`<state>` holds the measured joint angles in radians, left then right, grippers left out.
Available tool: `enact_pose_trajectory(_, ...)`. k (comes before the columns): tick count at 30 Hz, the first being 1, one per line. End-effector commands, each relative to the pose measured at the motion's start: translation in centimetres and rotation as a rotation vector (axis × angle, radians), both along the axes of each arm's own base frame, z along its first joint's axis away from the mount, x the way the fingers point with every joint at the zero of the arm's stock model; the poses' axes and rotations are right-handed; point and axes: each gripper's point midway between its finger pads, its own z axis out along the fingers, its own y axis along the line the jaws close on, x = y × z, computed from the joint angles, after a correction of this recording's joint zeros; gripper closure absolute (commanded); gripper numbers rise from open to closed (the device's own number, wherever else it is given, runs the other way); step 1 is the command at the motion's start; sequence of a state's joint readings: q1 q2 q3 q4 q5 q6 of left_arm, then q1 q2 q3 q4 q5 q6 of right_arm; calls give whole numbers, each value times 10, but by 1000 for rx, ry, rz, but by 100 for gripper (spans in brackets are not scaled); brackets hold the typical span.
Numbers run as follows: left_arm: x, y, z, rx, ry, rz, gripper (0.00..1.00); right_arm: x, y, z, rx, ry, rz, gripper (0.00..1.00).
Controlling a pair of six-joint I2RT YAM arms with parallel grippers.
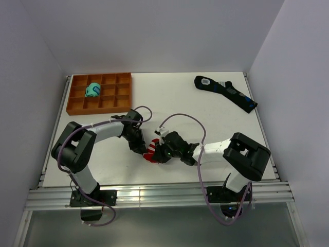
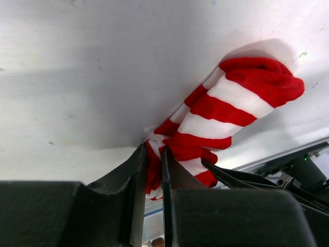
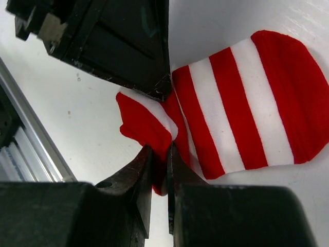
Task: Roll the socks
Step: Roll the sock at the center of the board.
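The red and white striped socks (image 1: pixel 151 152) lie near the table's front edge, between the two arms. In the left wrist view the socks (image 2: pixel 226 110) stretch away up and to the right, and my left gripper (image 2: pixel 153 154) is shut on their near end. In the right wrist view the socks (image 3: pixel 247 103) lie flat with the red toe at the far right. My right gripper (image 3: pixel 160 154) is shut on a folded red edge of them. The left gripper's black body (image 3: pixel 118 41) hangs just above that spot.
An orange compartment tray (image 1: pixel 77 103) stands at the back left with a teal sock bundle (image 1: pixel 93 90) in it. A long black sock with blue patches (image 1: pixel 226 92) lies at the back right. The table's metal front rail (image 1: pixel 154 195) runs close in front of the grippers.
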<state>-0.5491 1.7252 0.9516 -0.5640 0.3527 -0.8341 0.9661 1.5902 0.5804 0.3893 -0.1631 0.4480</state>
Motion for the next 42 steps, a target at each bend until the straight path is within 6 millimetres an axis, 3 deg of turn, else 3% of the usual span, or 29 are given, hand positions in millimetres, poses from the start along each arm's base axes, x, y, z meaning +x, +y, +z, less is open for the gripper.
enact_pose_trajectory(1,16,6,4,33,-88,52,91,-15,-30,-44,-156,133,-5,95)
enact_pose_trajectory(12,40,4,35,-8,-231,151,75,-20,-43,-60,-119,337,-9,98)
enact_pose_trajectory(19,48,6,44,-27,-305,169,72,-25,-49,-61,-77,431,6,100)
enact_pose_trajectory(28,39,14,36,-45,-385,113,66,-28,-55,-65,-52,557,6,100)
enact_pose_trajectory(38,35,10,64,-183,-547,95,57,-29,-63,-68,-75,681,-11,100)
enact_pose_trajectory(42,31,9,62,-198,-555,73,57,-30,-63,-65,-85,727,-10,100)
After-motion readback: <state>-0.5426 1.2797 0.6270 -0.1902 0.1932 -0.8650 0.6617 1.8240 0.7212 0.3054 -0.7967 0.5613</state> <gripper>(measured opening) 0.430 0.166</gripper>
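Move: Both grippers still pinch the near, folded end of the striped sock, just above the board. The sock's middle is about 5 cm to the left gripper's right and 1 cm ahead; from the right gripper it is some 4 cm ahead and 1 cm left. The sock's far end lies about 6 cm ahead and 6 cm right of the left gripper. The wooden tray is roughly 27 cm ahead of that gripper and 21 cm to its left. Keep the right gripper pinched on the sock's near end and roll it forward about 30 degrees nearly in place, easing a centimetre or so forward and then right. Meanwhile bring the left gripper forward and up, opening its fingers to let go of the sock, then draw it slightly back and left and lift again, ending some 5 cm higher with its fingers swung forward. ##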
